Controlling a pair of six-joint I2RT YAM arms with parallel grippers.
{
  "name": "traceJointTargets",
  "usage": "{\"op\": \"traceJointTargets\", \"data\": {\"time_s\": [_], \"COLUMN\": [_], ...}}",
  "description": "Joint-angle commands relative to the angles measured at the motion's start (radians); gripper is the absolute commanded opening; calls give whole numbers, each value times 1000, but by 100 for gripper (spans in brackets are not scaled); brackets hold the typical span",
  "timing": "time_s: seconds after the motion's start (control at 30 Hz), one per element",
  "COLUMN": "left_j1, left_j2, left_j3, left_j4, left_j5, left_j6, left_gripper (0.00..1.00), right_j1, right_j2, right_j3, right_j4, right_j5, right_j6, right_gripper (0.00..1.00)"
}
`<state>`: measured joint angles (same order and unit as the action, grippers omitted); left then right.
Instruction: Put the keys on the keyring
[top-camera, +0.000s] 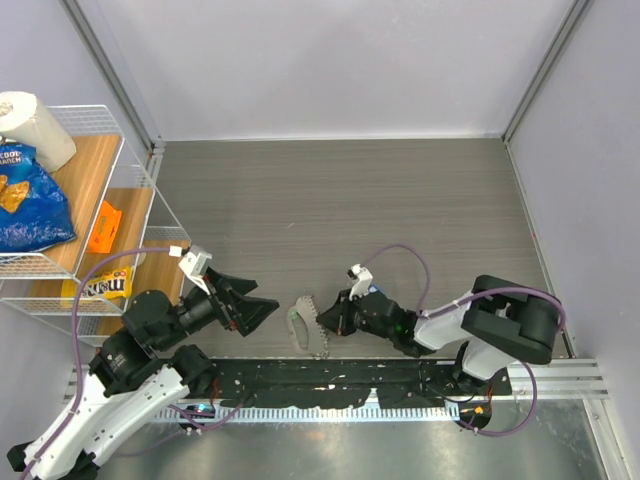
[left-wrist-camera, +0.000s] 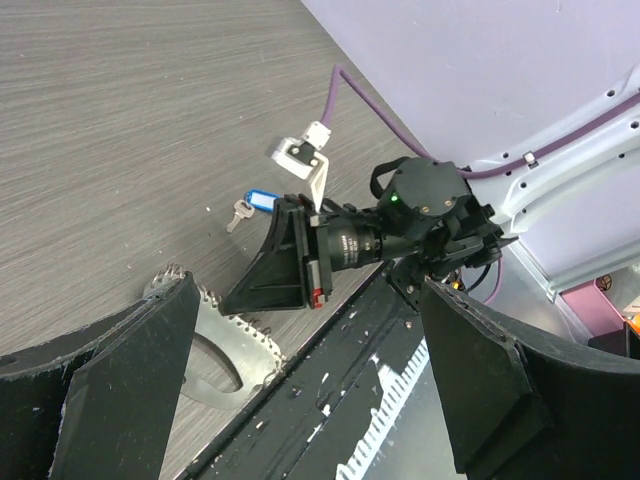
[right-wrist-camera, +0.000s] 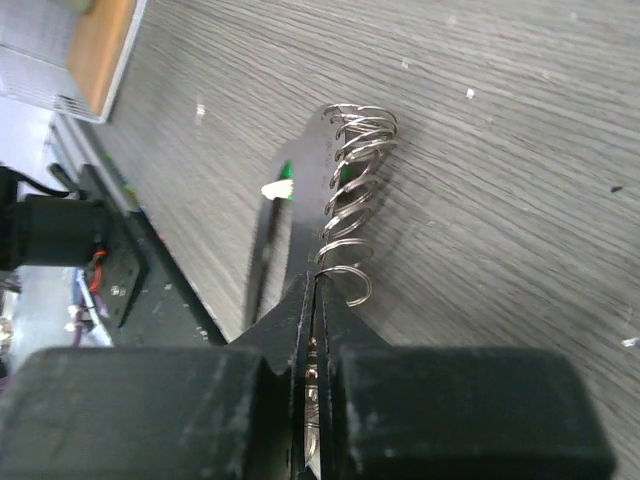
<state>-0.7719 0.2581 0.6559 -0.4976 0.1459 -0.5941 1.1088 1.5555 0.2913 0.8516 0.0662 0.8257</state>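
Observation:
The keyring is a grey looped strap (top-camera: 303, 326) edged with several small silver rings (right-wrist-camera: 352, 190), and it lies near the table's front edge. My right gripper (right-wrist-camera: 315, 283) is shut on the strap's thin edge, partway along the row of rings. From the left wrist view, that gripper (left-wrist-camera: 268, 283) points at the strap (left-wrist-camera: 218, 352). The blue-headed key (left-wrist-camera: 256, 202) lies on the table behind it. A bit of green key head (right-wrist-camera: 285, 181) peeks from behind the strap. My left gripper (top-camera: 250, 310) hangs open left of the strap, holding nothing.
A wire shelf (top-camera: 150, 205) at the left holds a blue chip bag (top-camera: 28, 205), a paper roll (top-camera: 32, 125), an orange packet (top-camera: 103, 226) and a yellow candy pack (top-camera: 100, 287). A black rail (top-camera: 330, 380) runs along the near edge. Purple cables trail from both arms.

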Motion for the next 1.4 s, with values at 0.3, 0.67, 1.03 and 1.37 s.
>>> {"op": "traceJointTargets", "data": {"time_s": [0.3,0.67,1.03,1.37], "left_j1": [2,2,2,2], "left_j2": [-22,-11,-16,4], "left_j3": [8,5,-1,30], "left_j4": [44,53,44,21], "left_j5": [-9,-5,-14,-55], "left_j6": [-3,-10,-12,26], "left_gripper": [100,100,100,100], "right_j1": [2,2,0,-1], "right_j2": [-529,-595,-594,-742], "right_j3": [-3,23,72,270], "right_j4": [-101,-212,-336,-661], "right_j5": [33,80,119,267], "right_j6": [-152,-206,-263,-436], "right_gripper": [5,5,5,68]}}
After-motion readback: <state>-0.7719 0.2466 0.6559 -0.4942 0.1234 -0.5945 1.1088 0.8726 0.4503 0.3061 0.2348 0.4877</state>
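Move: The right hand already pinches the coil edge of the keyring, whose plate has its middle about 3 cm to the left, 1 cm back and 2 cm below. The bare spot of table it goes to lies about 4 cm to that hand's right, level fore and aft; the blue-tagged key is some 12 cm right and 7 cm ahead. From the left hand, the keyring is about 5 cm to the right, 2 cm ahead and 25 cm below. Still pinching the keyring's coil edge, the right hand swings up fast by about 16 cm, drifting a little right as its down-pointing fingers tip up towards level, then sinks some 4 cm back towards the table. It then opens its fingers to about half, lets go of the keyring and climbs away again, easing forward and right. ##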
